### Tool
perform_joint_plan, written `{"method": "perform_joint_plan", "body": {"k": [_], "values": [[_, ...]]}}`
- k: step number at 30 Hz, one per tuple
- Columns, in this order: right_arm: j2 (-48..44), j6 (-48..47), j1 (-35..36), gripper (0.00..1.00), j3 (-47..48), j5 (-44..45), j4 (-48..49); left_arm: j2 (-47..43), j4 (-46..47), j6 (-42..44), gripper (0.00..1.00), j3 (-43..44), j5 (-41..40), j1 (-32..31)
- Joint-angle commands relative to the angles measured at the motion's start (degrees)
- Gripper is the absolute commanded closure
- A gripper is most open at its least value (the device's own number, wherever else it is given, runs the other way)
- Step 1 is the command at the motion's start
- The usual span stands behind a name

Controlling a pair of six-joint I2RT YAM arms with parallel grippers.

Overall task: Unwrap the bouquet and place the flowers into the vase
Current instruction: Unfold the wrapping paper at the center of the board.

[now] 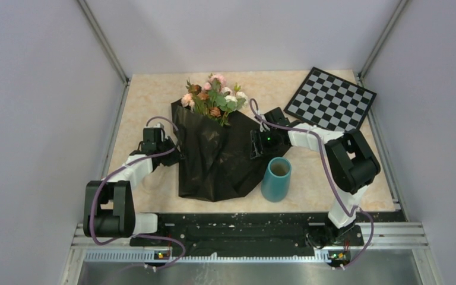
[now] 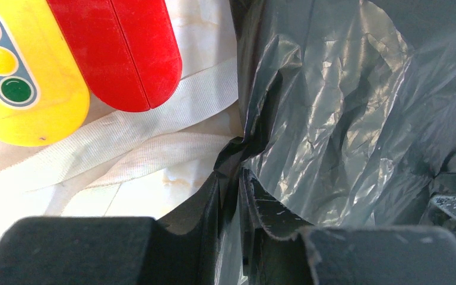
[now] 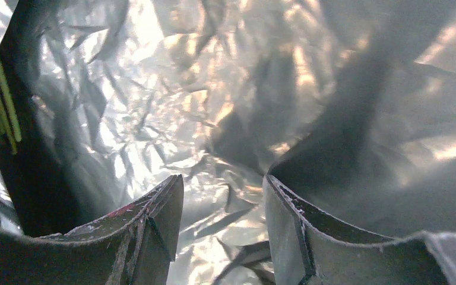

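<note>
The bouquet lies in the middle of the table. Its glossy black paper (image 1: 214, 163) is spread loose, and the flowers (image 1: 214, 98) stick out at the far end, pink, cream and rusty orange. A cream ribbon (image 2: 154, 127) lies untied on the table beside the paper. My left gripper (image 1: 175, 155) (image 2: 237, 178) is at the paper's left edge, with its jaws shut on a fold of the black paper (image 2: 332, 107). My right gripper (image 1: 252, 143) (image 3: 222, 184) stands open over the paper's right side, and green stems (image 3: 0, 101) show to its left. The teal vase (image 1: 276, 178) stands upright near the paper's right corner.
A black-and-white checkerboard (image 1: 331, 98) lies at the back right. A red-and-yellow toy (image 2: 65, 59) lies by the ribbon, just left of the paper. Metal frame rails run along both sides of the table.
</note>
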Motion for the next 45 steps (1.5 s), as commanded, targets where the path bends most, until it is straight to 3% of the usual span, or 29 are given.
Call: {"method": "perform_joint_plan", "body": {"k": [1,9,15,19,24,31,38,45], "values": [[-4.12,0.43,-3.14,0.46,-2.79,3.84,-1.51,-0.21,2.07,0.44,0.78,-0.64,-0.98,0.27],[-8.87,0.95,-6.50,0.46,-4.56,5.83,-1.99,-1.48,-0.44,1.86,0.73,1.02,0.71,0.24],[-10.41,0.60,-6.58,0.45,-4.08,4.30,-0.78,-7.37,-5.96,3.99,0.31,4.03,-3.29,-2.50],[-10.90,0.74,-6.56,0.45,-4.17,3.23,-0.07,-12.30,-10.44,4.21,0.16,6.66,-12.63,-9.79],[-11.26,1.09,-6.60,0.44,-5.22,2.55,1.31,-12.19,-9.78,3.09,0.09,8.42,-18.83,-20.80],[-12.36,1.17,-6.59,0.44,-6.71,2.54,1.81,-0.81,-9.27,3.65,0.02,14.54,-24.23,-31.01],[-13.02,1.78,-6.59,0.44,-6.84,1.68,2.68,9.01,-12.41,5.30,0.01,21.62,-32.42,-35.97],[-12.45,2.37,-6.58,0.44,-6.66,0.51,3.96,15.73,-14.00,9.30,0.01,25.06,-35.68,-38.64]]}}
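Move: The left hand still pinches the wrapping paper's left edge; the fold near the paper's middle lies about 14 cm to its right, level ahead, with the flowers some 20 cm ahead and 12 cm right, and a red toy 5 cm ahead and 6 cm left. From the right hand, low over the paper, the paper's right edge is about 12 cm right and 2 cm ahead; the vase stands roughly 11 cm back and 7 cm right. Left releases the paper's edge, arcing 13 cm right over the fold; right sweeps 6 cm right, then lifts. ##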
